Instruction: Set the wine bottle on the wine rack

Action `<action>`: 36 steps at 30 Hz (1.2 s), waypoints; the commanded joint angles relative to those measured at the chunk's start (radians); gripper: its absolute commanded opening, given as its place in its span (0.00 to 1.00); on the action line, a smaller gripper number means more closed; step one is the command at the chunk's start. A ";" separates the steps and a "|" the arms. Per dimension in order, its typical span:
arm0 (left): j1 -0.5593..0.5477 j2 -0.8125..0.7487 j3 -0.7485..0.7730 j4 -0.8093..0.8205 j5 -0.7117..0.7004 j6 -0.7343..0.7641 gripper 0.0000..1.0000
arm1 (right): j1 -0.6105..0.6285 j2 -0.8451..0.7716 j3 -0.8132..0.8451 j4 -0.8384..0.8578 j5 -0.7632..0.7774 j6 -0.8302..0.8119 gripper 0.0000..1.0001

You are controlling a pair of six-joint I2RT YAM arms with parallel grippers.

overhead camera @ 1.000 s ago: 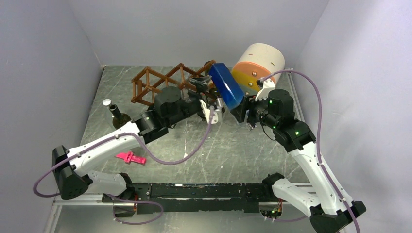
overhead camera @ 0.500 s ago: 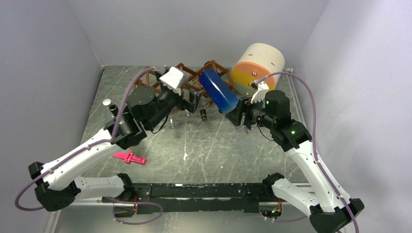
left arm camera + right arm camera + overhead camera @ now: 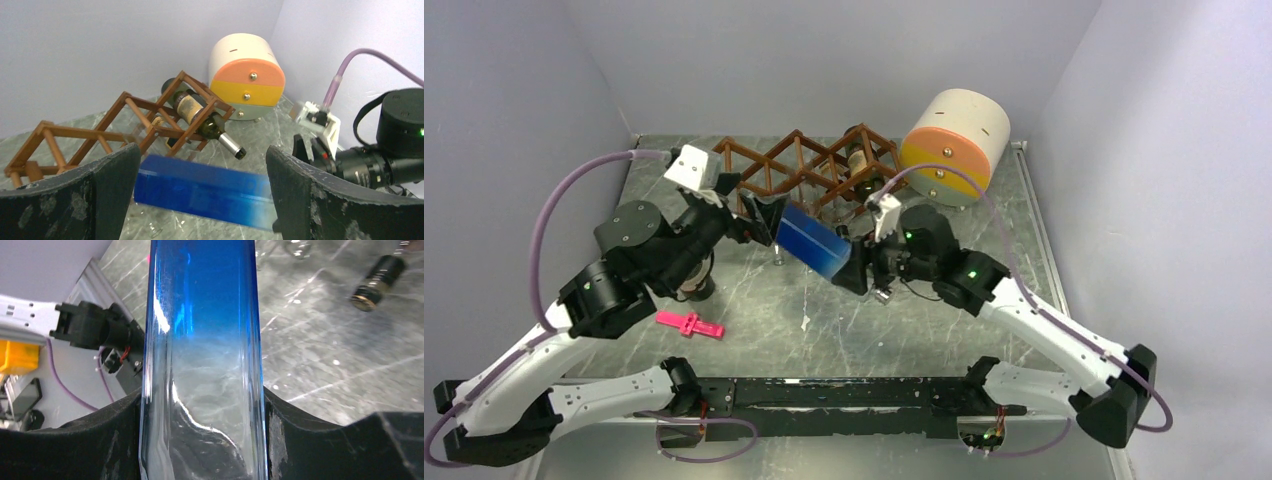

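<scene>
The wine bottle point(image 3: 814, 242) is glass, blue at one end and fading to clear. My right gripper point(image 3: 856, 268) is shut on its clear end and holds it tilted above the table's middle; it fills the right wrist view point(image 3: 202, 340). My left gripper point(image 3: 764, 218) is open, with the bottle's blue end close by its fingers. In the left wrist view the bottle point(image 3: 205, 190) lies across the gap between the wide-apart jaws. The reddish-brown wine rack point(image 3: 784, 168) stands behind, at the back of the table, and shows in the left wrist view point(image 3: 125, 117).
A dark wine bottle point(image 3: 856, 160) lies in the rack's right end, neck pointing forward point(image 3: 200, 115). A cream, orange and yellow cylinder point(image 3: 952, 145) stands at the back right. A pink piece point(image 3: 692, 325) lies on the table at the near left.
My right gripper has carried the blue bottle from the rack's right end leftward and nearer, to the table's middle. My left arm has pulled back to the left and risen.
</scene>
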 commanded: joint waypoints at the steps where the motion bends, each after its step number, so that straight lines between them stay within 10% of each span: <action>1: 0.005 -0.046 0.005 -0.091 -0.075 -0.021 0.99 | 0.094 0.038 0.031 0.309 0.069 0.024 0.00; 17: 0.005 -0.077 -0.027 -0.089 -0.119 -0.009 0.99 | 0.372 0.341 0.095 0.503 0.572 0.172 0.00; 36: 0.005 -0.082 -0.034 -0.096 -0.142 -0.019 0.99 | 0.417 0.514 0.243 0.564 0.732 0.268 0.00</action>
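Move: The blue bottle is already in the right hand, its far end pointing left and forward. The wine rack's left cell, where it seems to be headed, lies roughly 22 cm ahead, 26 cm left and 15 cm below. The standing dark bottle is about 35 cm left and 2 cm ahead, the pink tool 35 cm left and 6 cm back. From the left hand that cell is about 20 cm ahead, 10 cm left and 35 cm below. The blue bottle, still gripped by the right hand, is swept some 14 cm left towards the rack's left end while sinking 8 or 9 cm, then is raised about 2 cm. After a slight opposite turn the wrist swings clockwise, ending about 15 degrees round, aiming the far end more forward. The left hand, open and empty, eases about 4 cm left, then down slightly. ##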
